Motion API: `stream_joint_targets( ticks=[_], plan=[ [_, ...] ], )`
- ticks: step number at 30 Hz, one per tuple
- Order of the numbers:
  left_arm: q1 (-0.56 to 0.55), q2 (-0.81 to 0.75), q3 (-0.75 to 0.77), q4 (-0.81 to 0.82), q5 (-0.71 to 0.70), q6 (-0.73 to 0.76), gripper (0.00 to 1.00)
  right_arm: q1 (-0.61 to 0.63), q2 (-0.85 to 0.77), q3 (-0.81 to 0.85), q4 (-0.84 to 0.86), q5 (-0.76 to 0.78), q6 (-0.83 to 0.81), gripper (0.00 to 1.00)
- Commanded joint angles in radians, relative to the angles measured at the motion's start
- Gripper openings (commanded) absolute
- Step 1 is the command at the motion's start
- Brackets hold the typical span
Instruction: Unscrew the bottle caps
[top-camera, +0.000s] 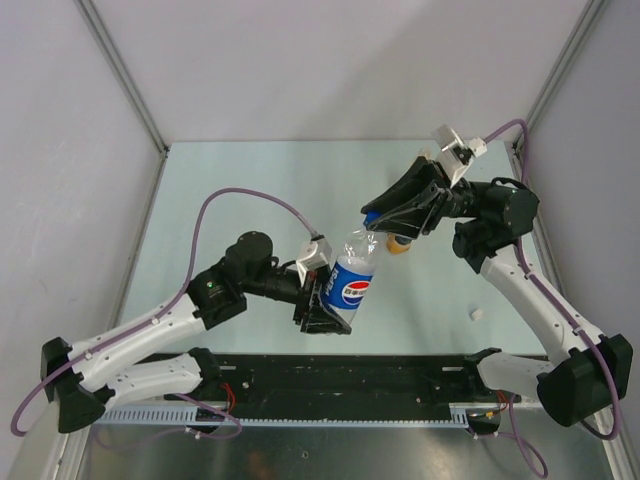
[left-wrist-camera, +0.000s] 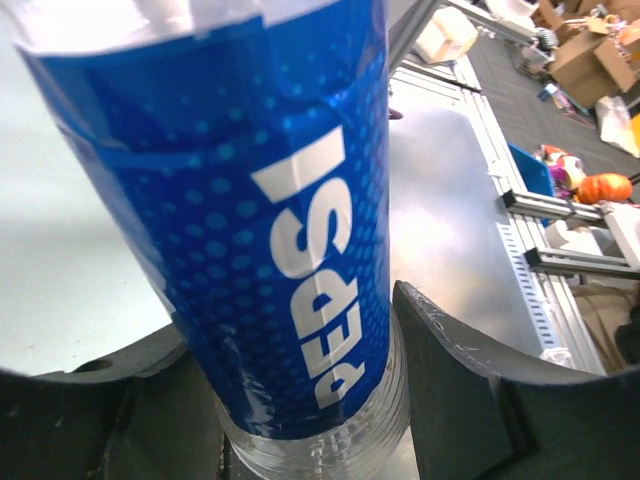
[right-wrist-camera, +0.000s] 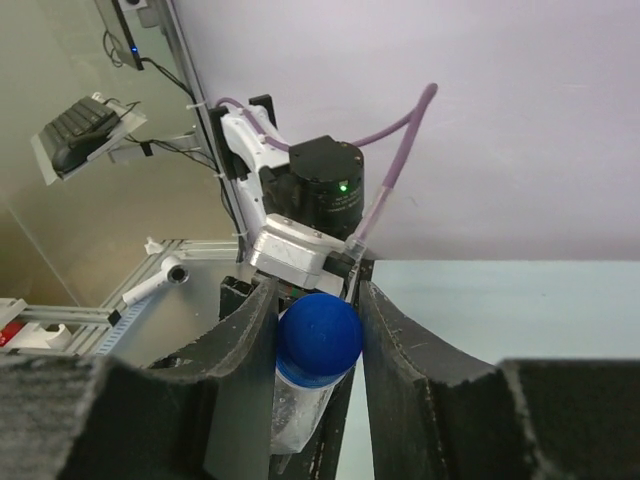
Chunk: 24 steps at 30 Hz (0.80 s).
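Observation:
The clear water bottle with a blue Pepsi label is held tilted above the table, neck pointing toward the right arm. My left gripper is shut on its lower body, one finger on each side. The blue cap sits on the bottle's neck, and my right gripper is shut on it, both pads touching it. An orange bottle stands on the table just behind, mostly hidden under the right gripper. A small white cap lies loose on the table at the right.
The pale green table is walled by grey panels with metal posts at the back corners. A black rail with the arm bases runs along the near edge. The left arm's purple cable arches over the middle left.

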<state>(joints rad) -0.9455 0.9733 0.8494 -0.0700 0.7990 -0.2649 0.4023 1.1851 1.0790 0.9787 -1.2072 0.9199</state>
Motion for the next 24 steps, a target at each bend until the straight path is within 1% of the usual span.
stream_joint_targets(
  ticks=[1, 5, 7, 8, 10, 14, 17, 20, 22, 24],
  plan=[
    [-0.007, -0.095, 0.038, 0.396, 0.188, 0.024, 0.00, 0.009, 0.022, -0.033, 0.058, -0.105, -0.008, 0.00],
    [-0.003, -0.106, 0.015, 0.400, 0.169, 0.019, 0.00, 0.008, 0.017, -0.034, 0.094, -0.088, 0.020, 0.00],
    [0.001, -0.110, -0.002, 0.400, 0.145, 0.015, 0.00, 0.002, 0.014, -0.034, 0.098, -0.071, 0.029, 0.03],
    [0.005, -0.111, -0.011, 0.400, 0.132, 0.013, 0.00, -0.002, 0.012, -0.034, 0.099, -0.061, 0.036, 0.05],
    [0.013, -0.114, -0.028, 0.401, 0.100, 0.009, 0.00, -0.016, 0.009, -0.034, 0.100, -0.041, 0.054, 0.19],
    [0.025, -0.123, -0.058, 0.377, 0.030, 0.023, 0.00, -0.046, 0.001, -0.034, 0.103, 0.000, 0.087, 0.51],
    [0.028, -0.116, -0.052, 0.310, -0.029, 0.061, 0.00, -0.061, -0.010, -0.034, 0.103, 0.032, 0.099, 0.70],
    [0.028, -0.089, -0.022, 0.208, -0.085, 0.121, 0.00, -0.073, -0.023, -0.034, 0.104, 0.064, 0.104, 0.84],
    [0.029, -0.067, -0.001, 0.137, -0.127, 0.145, 0.00, -0.079, -0.032, -0.033, 0.103, 0.081, 0.105, 0.91],
    [0.029, -0.053, 0.007, 0.101, -0.173, 0.158, 0.00, -0.083, -0.040, -0.033, 0.100, 0.097, 0.105, 0.94]
  ],
)
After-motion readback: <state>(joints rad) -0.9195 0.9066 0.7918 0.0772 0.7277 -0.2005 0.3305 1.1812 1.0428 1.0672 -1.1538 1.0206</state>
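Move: Pinched in the right fingers at the hand point sits the blue cap, with the Pepsi bottle's middle some 6 cm back, 3 cm left and 8 cm below. The orange bottle stands about 18 cm ahead, 6 cm right and 35 cm down; the yellow bottle is some 12 cm beyond it and 4 cm farther right. For the left hand, gripping the bottle low down, the cap is roughly 10 cm ahead, 6 cm right and 14 cm above. Letting go of the blue cap is the heart of it: the right fingers open wide after both hands have drifted back and slightly up by about 1 cm. The right hand then eases some 3 cm forward and 1.5 cm to its right, clearing the cap. The left keeps its grip, also comes forward about 3 cm, rises slightly and turns its wrist some 10 degrees, tipping the bottle more upright. ##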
